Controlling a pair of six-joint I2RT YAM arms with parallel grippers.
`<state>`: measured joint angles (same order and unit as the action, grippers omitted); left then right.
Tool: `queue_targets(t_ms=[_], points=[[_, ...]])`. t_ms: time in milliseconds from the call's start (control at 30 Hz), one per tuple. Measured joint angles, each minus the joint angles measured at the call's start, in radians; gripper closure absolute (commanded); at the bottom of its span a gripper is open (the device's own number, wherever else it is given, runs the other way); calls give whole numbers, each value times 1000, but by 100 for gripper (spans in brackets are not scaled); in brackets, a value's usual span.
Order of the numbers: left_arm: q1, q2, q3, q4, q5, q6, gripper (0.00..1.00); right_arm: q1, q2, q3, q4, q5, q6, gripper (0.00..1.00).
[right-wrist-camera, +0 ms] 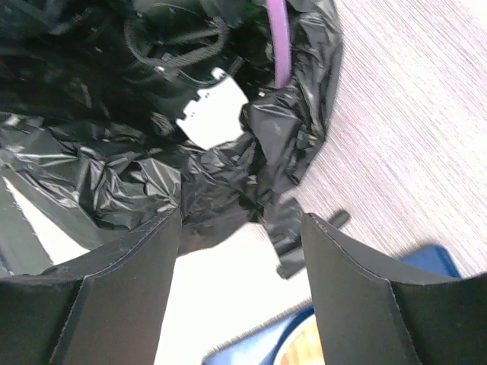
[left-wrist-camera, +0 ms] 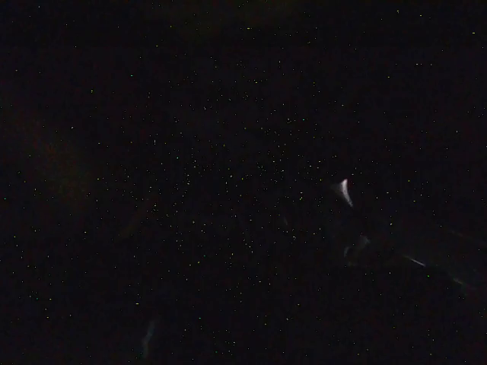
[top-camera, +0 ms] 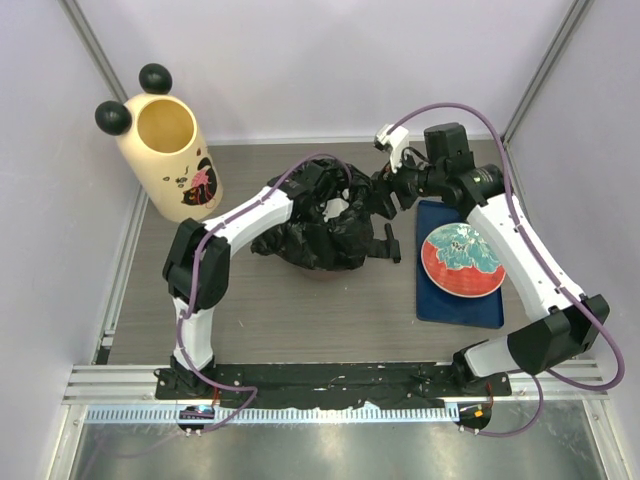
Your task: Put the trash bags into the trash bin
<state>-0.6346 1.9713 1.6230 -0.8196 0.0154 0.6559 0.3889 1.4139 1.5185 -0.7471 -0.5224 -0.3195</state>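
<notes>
The trash bag [top-camera: 322, 232] is a crumpled, glossy black heap in the middle of the table, also filling the upper left of the right wrist view [right-wrist-camera: 114, 175]. The left gripper is buried inside the bag; only its wrist [top-camera: 318, 186] shows, and the left wrist view is black. My right gripper [top-camera: 379, 200] hovers at the bag's right edge, open [right-wrist-camera: 241, 217], with nothing between its fingers. The cream trash bin [top-camera: 170, 160] with two black ball ears stands at the far left, its mouth open, apart from both grippers.
A red plate with a teal pattern [top-camera: 462, 260] rests on a blue mat [top-camera: 460, 305] on the right. Small black bits [top-camera: 396, 256] lie on the table between bag and mat. The left arm's purple cable [right-wrist-camera: 278, 30] runs over the bag.
</notes>
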Motion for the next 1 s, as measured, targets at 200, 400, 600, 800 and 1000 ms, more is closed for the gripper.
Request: queue_targets(t_ms=[200, 400, 600, 800, 1000], points=[[-3, 10, 6, -65, -21, -24, 89, -10, 0, 42, -92, 3, -97, 28], [-5, 14, 36, -79, -34, -36, 89, 130, -2, 92, -83, -41, -149, 28], [-11, 14, 37, -77, -48, -43, 89, 234, 37, 140, -82, -78, -219, 32], [-13, 14, 37, -76, -50, -47, 89, 280, 113, 134, -129, -82, -347, 54], [-17, 25, 47, -84, -42, -54, 87, 341, 179, 115, -189, -74, -488, 99]])
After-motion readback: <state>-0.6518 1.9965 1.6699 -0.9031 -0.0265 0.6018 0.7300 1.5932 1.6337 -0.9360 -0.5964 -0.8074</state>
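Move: The right hand hovers beyond and to the right of the black bag's near-right rim, which lies some 10 cm to its left, 8 cm back and 4 cm lower. The bag-covered bin's middle is about 14 cm left, 3 cm back and 18 cm down. On the table, the black strip is some 6 cm ahead, 3 cm right, and the plate 21 cm right, 2 cm ahead, both about 28 cm down. From the left hand, down inside the bag, that rim is roughly 8 cm right, 8 cm back, 14 cm above. The right fingers shut on a fold of the bag's near-right rim and pinch it. To get there the right hand, fingers wide open, swings about 10 cm left and 8 cm back, first rising some 3 cm, then dipping about 8 cm onto the rim as it closes, turning roughly 40 degrees counter-clockwise. The left hand stays down inside the bag. ##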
